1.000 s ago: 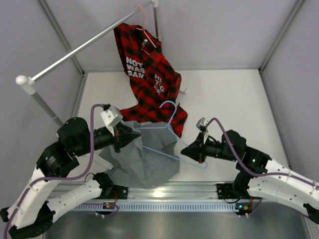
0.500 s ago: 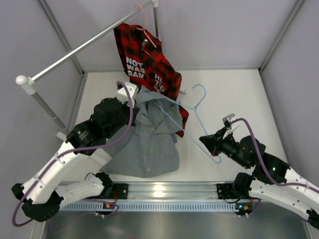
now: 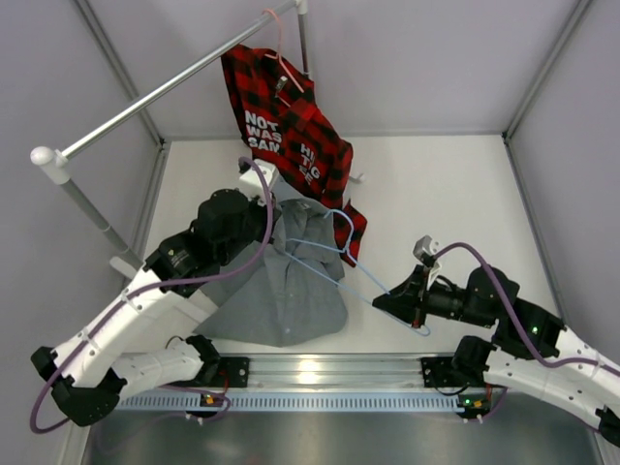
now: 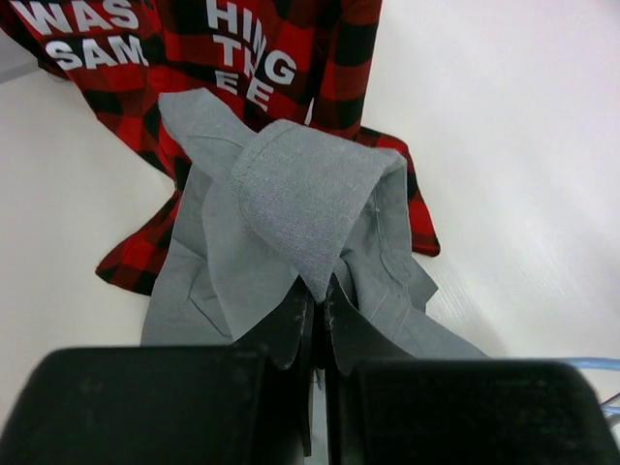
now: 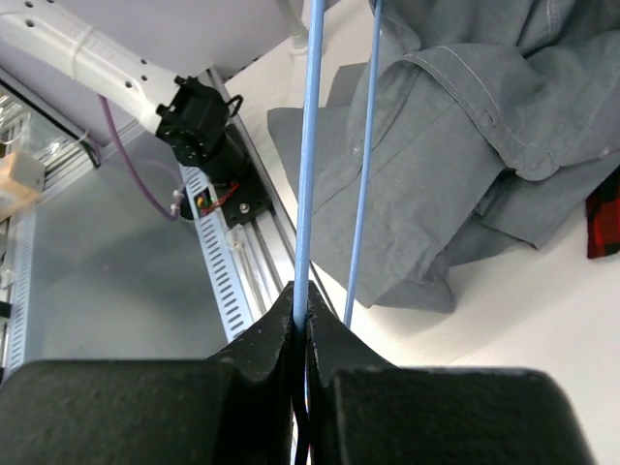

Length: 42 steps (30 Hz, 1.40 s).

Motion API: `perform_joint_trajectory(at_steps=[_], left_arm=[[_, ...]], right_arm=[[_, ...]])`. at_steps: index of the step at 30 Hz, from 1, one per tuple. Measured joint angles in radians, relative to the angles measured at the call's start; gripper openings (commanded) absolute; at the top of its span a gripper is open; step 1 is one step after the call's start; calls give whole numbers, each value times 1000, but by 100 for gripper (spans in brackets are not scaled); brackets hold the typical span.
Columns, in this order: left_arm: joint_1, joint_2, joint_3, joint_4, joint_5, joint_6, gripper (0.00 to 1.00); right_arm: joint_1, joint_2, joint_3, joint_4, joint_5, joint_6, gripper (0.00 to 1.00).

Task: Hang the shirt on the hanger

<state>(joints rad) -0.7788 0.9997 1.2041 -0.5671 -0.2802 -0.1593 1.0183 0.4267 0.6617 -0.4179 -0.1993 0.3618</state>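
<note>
The grey shirt point(image 3: 291, 286) lies crumpled on the white table, its collar end raised toward the plaid shirt. My left gripper point(image 3: 274, 206) is shut on a fold of the shirt's collar point(image 4: 300, 194), pinched at the fingertips point(image 4: 318, 291). The light-blue hanger point(image 3: 368, 277) slants from the shirt's top down to my right gripper point(image 3: 385, 302), its hook lying over the plaid shirt's hem. In the right wrist view my right gripper point(image 5: 300, 312) is shut on one wire of the hanger point(image 5: 308, 145), and the shirt point(image 5: 465, 116) lies beyond it.
A red-and-black plaid shirt point(image 3: 286, 121) hangs on a pink hanger point(image 3: 281, 44) from the metal rail point(image 3: 165, 89) at the back, its hem touching the grey shirt. An aluminium rail point(image 3: 320, 373) runs along the near edge. Walls close in both sides.
My left gripper carried the shirt's collar from the near left up toward the plaid shirt. My right gripper swung the hanger out to the right, then back left over the shirt.
</note>
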Motion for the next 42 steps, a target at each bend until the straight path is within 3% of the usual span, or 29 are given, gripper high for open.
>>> perform_joint_trajectory(at_steps=[6,14,20,28,42], left_arm=[[0,-10,-40,3,34,-3,0],[0,-47,-56,19,55,-21,0],[0,-43,-56,23,94,-31,0],[0,-21,-47,26,207,-31,0],[0,-16,38,16,526,-21,0]], right_arm=[[0,14,-1,37,7,23,0],[0,192,8,51,146,-2,0],[0,232,35,60,232,-27,0],[0,292,67,208,240,-40,0],[0,372,14,430,226,-77,0]])
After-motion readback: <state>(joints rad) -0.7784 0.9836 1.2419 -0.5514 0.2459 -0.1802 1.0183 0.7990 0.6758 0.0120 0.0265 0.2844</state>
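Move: My left hand holds the grey shirt's collar; the free end of the hanger lies roughly 8 cm back from it and about 5 cm lower, neither left nor right, and the red checked shirt's lower half is some 18 cm ahead, 5 cm right and 25 cm below. My right hand grips the hanger's other end: the collar is about 18 cm ahead of it, 18 cm left and 5 cm up, the hanger's hook 17 cm ahead and 8 cm left. I bring collar and hanger together: my right hand, still pinching the hanger's end, goes forward about 8 cm, dipping and rising again, while also working some 6 cm left towards the collar. My left hand keeps its pinch on the cloth, sinks a little, then draws it back and right about 6 cm each, swinging nearly 30 degrees clockwise and lifting at the end, to pull the collar over the hanger's free shoulder. ##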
